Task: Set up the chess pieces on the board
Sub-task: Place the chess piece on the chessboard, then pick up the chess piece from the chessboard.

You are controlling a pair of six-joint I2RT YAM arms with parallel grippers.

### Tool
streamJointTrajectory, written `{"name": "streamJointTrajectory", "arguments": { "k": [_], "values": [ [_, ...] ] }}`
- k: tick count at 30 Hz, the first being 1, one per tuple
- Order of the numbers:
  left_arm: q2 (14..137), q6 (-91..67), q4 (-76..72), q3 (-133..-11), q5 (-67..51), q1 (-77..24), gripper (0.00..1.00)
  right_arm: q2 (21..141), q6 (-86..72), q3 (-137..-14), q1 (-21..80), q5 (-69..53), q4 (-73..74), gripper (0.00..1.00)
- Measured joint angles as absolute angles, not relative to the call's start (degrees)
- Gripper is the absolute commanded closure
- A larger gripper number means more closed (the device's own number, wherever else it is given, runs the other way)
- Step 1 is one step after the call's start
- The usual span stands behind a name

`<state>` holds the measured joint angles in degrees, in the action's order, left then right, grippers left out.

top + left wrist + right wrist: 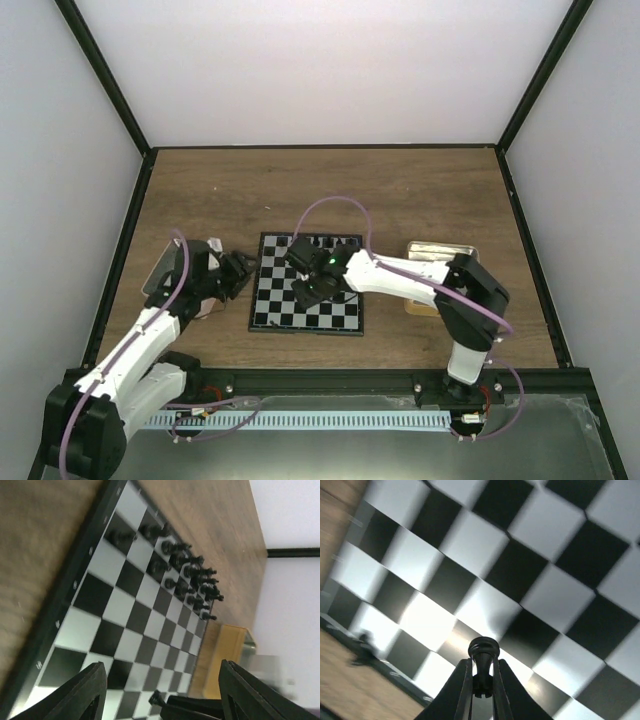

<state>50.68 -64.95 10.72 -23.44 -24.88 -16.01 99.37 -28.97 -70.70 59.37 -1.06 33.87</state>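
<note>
The board (300,310) lies in the middle of the table. Several black chess pieces (322,243) stand along its far rows, and the left wrist view shows them in a cluster (185,575) on the board (125,610). My right gripper (308,290) hangs low over the board's near half, shut on a small black piece (484,651), which sticks out past the right gripper (482,669) above the board (545,595). My left gripper (243,272) hovers at the board's left edge. It is open with nothing between its fingers (90,690). No cream-white pieces show.
A tan tray (440,252) sits right of the board, seen too past the board's far corner (227,650). Another tray (160,272) lies partly under the left arm. A blurred dark piece (364,647) stands near the board's border. Dark frame posts fence the table.
</note>
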Motion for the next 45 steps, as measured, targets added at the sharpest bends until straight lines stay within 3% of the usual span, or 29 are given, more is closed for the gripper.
{"name": "streamJointTrajectory", "arguments": {
  "k": [4,11,13,21,27,34,41,45],
  "values": [
    [52.9,-53.9,16.8,-30.1,-20.0,-16.0,0.37,104.6,-27.8,-73.7,59.4,1.5,44.4,0.98],
    [59.5,-44.3,21.5,-31.7,-18.0,-17.3,0.37,110.5,-27.0,-82.1,59.3,2.9,48.7,0.67],
    [59.9,-43.1,22.3,-31.7,-17.6,-18.2,0.36,110.7,-27.5,-82.1,59.3,3.2,49.1,0.62],
    [63.2,-40.6,22.7,-33.3,-16.3,-24.4,0.40,103.7,-32.8,-76.9,57.5,4.2,45.0,0.60],
    [70.5,-39.5,22.7,-39.1,-14.0,-34.7,0.43,87.8,-42.1,-63.0,50.2,5.8,37.0,0.61],
    [82.1,-37.3,23.1,-46.8,-14.2,-42.8,0.41,78.4,-47.7,-50.3,44.2,7.1,32.0,0.60],
    [91.4,-35.1,27.3,-54.1,-12.0,-46.8,0.56,75.8,-48.3,-46.9,43.9,7.6,28.9,0.59],
    [94.0,-34.3,30.9,-57.3,-8.9,-48.3,0.58,74.9,-48.5,-45.2,43.9,8.2,27.5,0.58]
  ]
}}
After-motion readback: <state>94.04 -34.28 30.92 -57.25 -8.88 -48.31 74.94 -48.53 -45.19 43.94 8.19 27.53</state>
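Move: The right hand holds the rook over the board's near half; its spot lies about 1 cm ahead, 2 cm right and 5 cm below. The stray piece by the near-left edge is some 5 cm back and 8 cm left of this hand, the middle of the pawn row about 14 cm ahead and 2 cm right, both about 5 cm lower. From the empty left hand the rook is roughly 12 cm right, 4 cm back, 6 cm below. Right hand lowers rook 3 cm, releases, retreats right; left sweeps about 14 cm right, then down towards rook. ##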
